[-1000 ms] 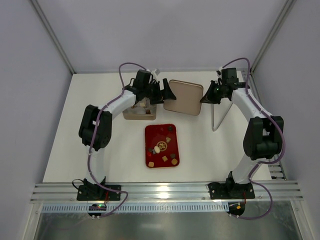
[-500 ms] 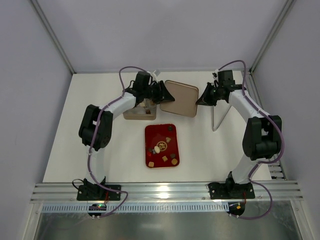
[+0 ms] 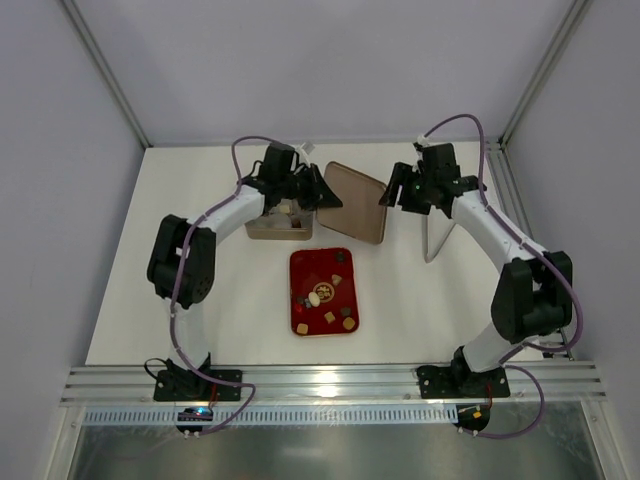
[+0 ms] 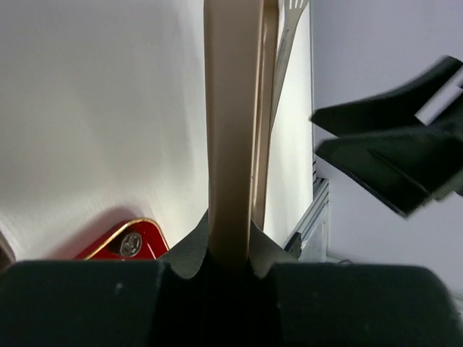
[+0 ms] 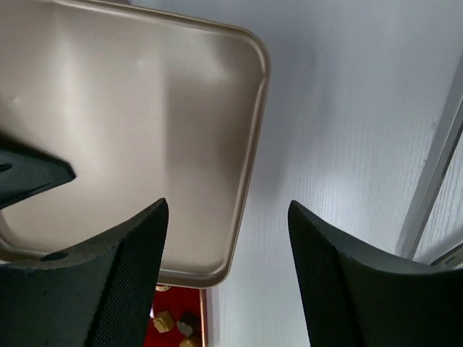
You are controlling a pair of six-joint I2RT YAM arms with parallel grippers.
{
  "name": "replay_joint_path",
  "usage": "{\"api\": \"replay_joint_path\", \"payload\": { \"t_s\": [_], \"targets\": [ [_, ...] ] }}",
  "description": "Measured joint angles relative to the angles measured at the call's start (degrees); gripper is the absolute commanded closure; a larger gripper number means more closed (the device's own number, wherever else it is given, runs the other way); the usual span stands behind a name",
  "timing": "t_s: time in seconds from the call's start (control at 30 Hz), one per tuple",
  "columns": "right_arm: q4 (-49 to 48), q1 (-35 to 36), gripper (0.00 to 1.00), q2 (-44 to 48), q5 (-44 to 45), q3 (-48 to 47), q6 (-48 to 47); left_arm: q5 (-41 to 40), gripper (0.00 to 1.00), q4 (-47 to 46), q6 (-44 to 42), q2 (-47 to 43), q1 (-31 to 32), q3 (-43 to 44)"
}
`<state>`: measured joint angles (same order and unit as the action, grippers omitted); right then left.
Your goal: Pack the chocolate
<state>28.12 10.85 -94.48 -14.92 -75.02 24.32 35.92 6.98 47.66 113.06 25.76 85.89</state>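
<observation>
Several small pieces of chocolate (image 3: 329, 318), brown, tan and cream, lie on the red tray (image 3: 308, 264) at the table's middle. A few of them show in the right wrist view as chocolate (image 5: 173, 322) at the bottom edge. My left gripper (image 3: 318, 189) is shut on the left edge of a flat gold lid (image 3: 356, 203), which hangs tilted above the table behind the tray. In the left wrist view the lid (image 4: 230, 130) stands edge-on between my left gripper (image 4: 230, 246). My right gripper (image 3: 394, 191) is open beside the lid's right edge, apart from it. Its fingers (image 5: 130, 275) frame the lid (image 5: 130, 123).
A gold box base (image 3: 280, 228) sits under my left arm, left of the lid. Thin metal tongs (image 3: 434, 236) lie right of the lid, near my right arm. The red tray's corner (image 4: 123, 242) shows in the left wrist view.
My left gripper closed on the lid's left edge. My right gripper let go of the right edge, opened and drew back slightly. The lid tilted and shifted a little toward the tray.
</observation>
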Motion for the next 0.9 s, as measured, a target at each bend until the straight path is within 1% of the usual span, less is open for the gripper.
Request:
{"api": "replay_joint_path", "payload": {
  "t_s": [0.07, 0.13, 0.27, 0.37, 0.47, 0.63, 0.8, 0.9],
  "targets": [
    [-0.4, 3.1, 0.29, 4.3, 5.1, 1.3, -3.0, -0.1, 1.00, 2.7, 0.2, -0.7, -0.5, 0.0],
    [-1.6, 8.5, 0.28, 9.2, 10.1, 2.4, -7.1, -0.1, 1.00, 5.9, 0.4, -1.6, -1.3, 0.0],
    [-6.4, 23.3, 0.27, 17.4, 18.1, 4.9, -16.6, 0.3, 1.00, 12.1, 1.7, -3.3, -3.4, 0.1],
    [-9.2, 32.8, 0.27, 20.0, 23.4, 6.8, -23.3, 0.9, 1.00, 15.1, 3.3, -4.6, -4.8, -0.3],
    [-11.1, 40.8, 0.28, 18.8, 30.1, 7.8, -29.9, 1.6, 1.00, 16.6, 5.0, -6.6, -5.6, -1.5],
    [-13.1, 48.2, 0.27, 13.4, 39.1, 8.6, -37.9, 2.8, 1.00, 18.3, 6.8, -10.1, -5.6, -3.3],
    [-14.9, 50.2, 0.29, 9.7, 45.4, 9.5, -42.8, 4.1, 1.00, 19.0, 7.7, -12.7, -5.6, -4.4],
    [-16.7, 50.8, 0.35, 7.2, 50.0, 9.5, -45.4, 4.4, 1.00, 19.9, 7.8, -14.0, -5.7, -5.0]
  ]
}}
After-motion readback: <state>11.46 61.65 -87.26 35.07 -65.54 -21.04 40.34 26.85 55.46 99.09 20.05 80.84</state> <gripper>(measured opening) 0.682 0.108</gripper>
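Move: My left hand still pinches the lid by its left side. The lid's middle is about 7 cm to that hand's right, level fore and aft; the box it is meant for is some 13 cm to its left and 13 cm below. From my open right hand, the lid's middle is about 9 cm left and just below. The red tray lies some 20 cm left and 19 cm back of my right hand, well below. I swing my right hand away from the lid's right side, up about 10 cm and over to the left and back, then lower it again to the lid's near-left side, fingers staying open around the rim. It rolls some 75 degrees about its fingers. My left hand keeps its pinch, carries the lid about 6 cm left, then back and up, and tips its far side down slightly. ##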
